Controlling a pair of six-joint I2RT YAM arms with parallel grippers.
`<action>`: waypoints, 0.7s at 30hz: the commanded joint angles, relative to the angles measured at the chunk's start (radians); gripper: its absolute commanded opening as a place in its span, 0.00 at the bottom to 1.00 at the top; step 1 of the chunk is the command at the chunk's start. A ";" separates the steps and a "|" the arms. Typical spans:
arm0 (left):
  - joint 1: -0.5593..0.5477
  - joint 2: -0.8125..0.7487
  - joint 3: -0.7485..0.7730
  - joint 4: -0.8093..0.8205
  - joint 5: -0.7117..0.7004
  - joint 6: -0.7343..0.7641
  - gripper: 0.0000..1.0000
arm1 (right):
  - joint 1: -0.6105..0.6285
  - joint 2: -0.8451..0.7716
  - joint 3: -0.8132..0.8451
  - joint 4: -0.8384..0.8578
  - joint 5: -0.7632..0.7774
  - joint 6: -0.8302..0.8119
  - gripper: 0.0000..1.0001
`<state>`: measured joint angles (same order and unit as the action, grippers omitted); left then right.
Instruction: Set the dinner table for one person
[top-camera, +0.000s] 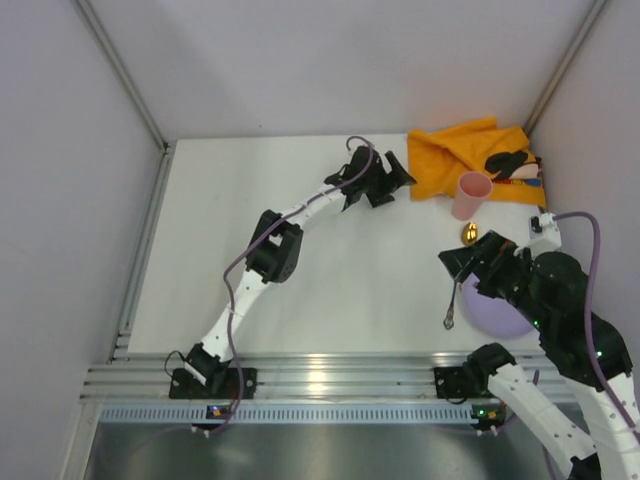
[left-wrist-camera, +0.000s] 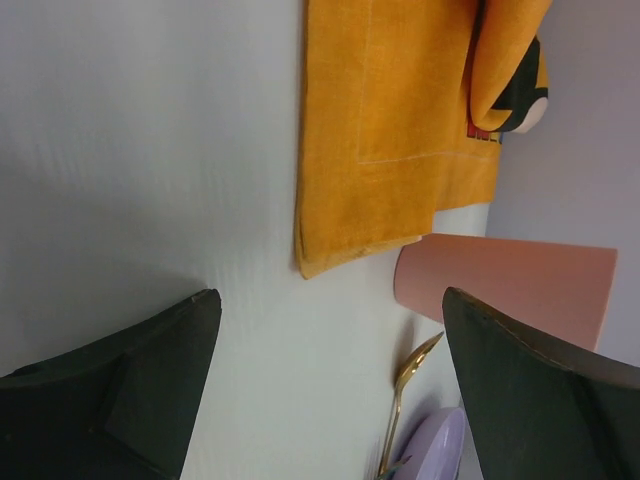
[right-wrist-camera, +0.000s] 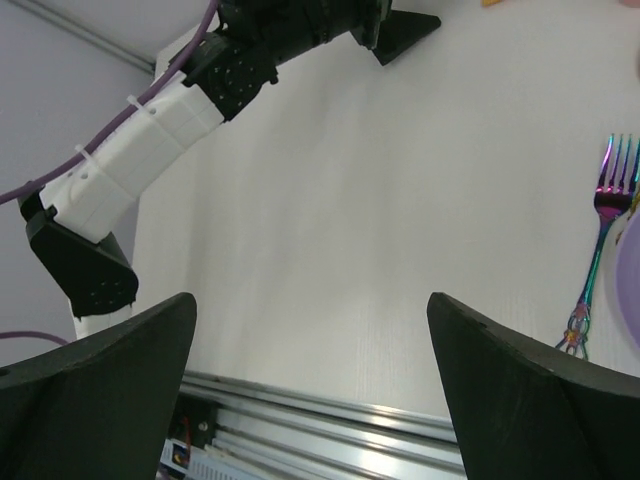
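Observation:
The white dinner table (top-camera: 230, 220) fills the top view. A crumpled orange placemat (top-camera: 462, 158) lies at its back right, with a pink cup (top-camera: 471, 195) standing in front of it. A gold spoon (top-camera: 469, 233), a rainbow fork (top-camera: 452, 305) and a purple plate (top-camera: 490, 312) lie at the right. My left gripper (top-camera: 398, 182) is open and empty just left of the placemat (left-wrist-camera: 400, 130) and the cup (left-wrist-camera: 510, 285). My right gripper (top-camera: 458, 265) is open and empty above the table, over the plate's left side; the fork (right-wrist-camera: 600, 250) lies below it.
A metal rail (top-camera: 320, 380) runs along the table's near edge. Grey walls close in the back and both sides. The left arm (right-wrist-camera: 150, 130) stretches diagonally across the table's middle. The spoon (left-wrist-camera: 405, 400) and plate (left-wrist-camera: 430, 450) show between the left fingers.

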<state>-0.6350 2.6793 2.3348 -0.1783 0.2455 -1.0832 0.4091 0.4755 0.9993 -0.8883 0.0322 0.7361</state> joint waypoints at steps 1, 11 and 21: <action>-0.025 0.085 0.072 0.049 -0.028 -0.109 0.99 | -0.006 -0.020 0.055 -0.101 0.084 0.025 1.00; -0.120 0.238 0.207 0.135 -0.127 -0.129 0.91 | -0.006 -0.020 0.125 -0.215 0.189 0.036 1.00; -0.127 0.309 0.273 0.203 -0.222 -0.175 0.31 | -0.007 -0.018 0.182 -0.270 0.288 0.017 1.00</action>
<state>-0.7765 2.9410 2.5885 0.0452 0.0830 -1.2160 0.4091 0.4583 1.1400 -1.1278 0.2642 0.7624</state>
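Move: The napkin's near left corner lies about 6 cm to the left hand's right, 2 cm nearer the base and 4 cm below; the napkin's middle is some 21 cm right and 7 cm farther out. The pink cup stands about 19 cm right and 4 cm back from the left hand, with the spoon roughly 20 cm right and 17 cm back. From the right hand that corner is some 31 cm ahead, 5 cm left and 26 cm below. Rightward and almost level, the left hand sweeps about 9 cm to the napkin's near left corner, easing back slightly and rolling some 10 degrees. It then dips about 2 cm while the wide-open fingers close most of the way, taking the corner's cloth between the tips. The empty right hand draws off 5 cm right and a little back, turning clockwise. ##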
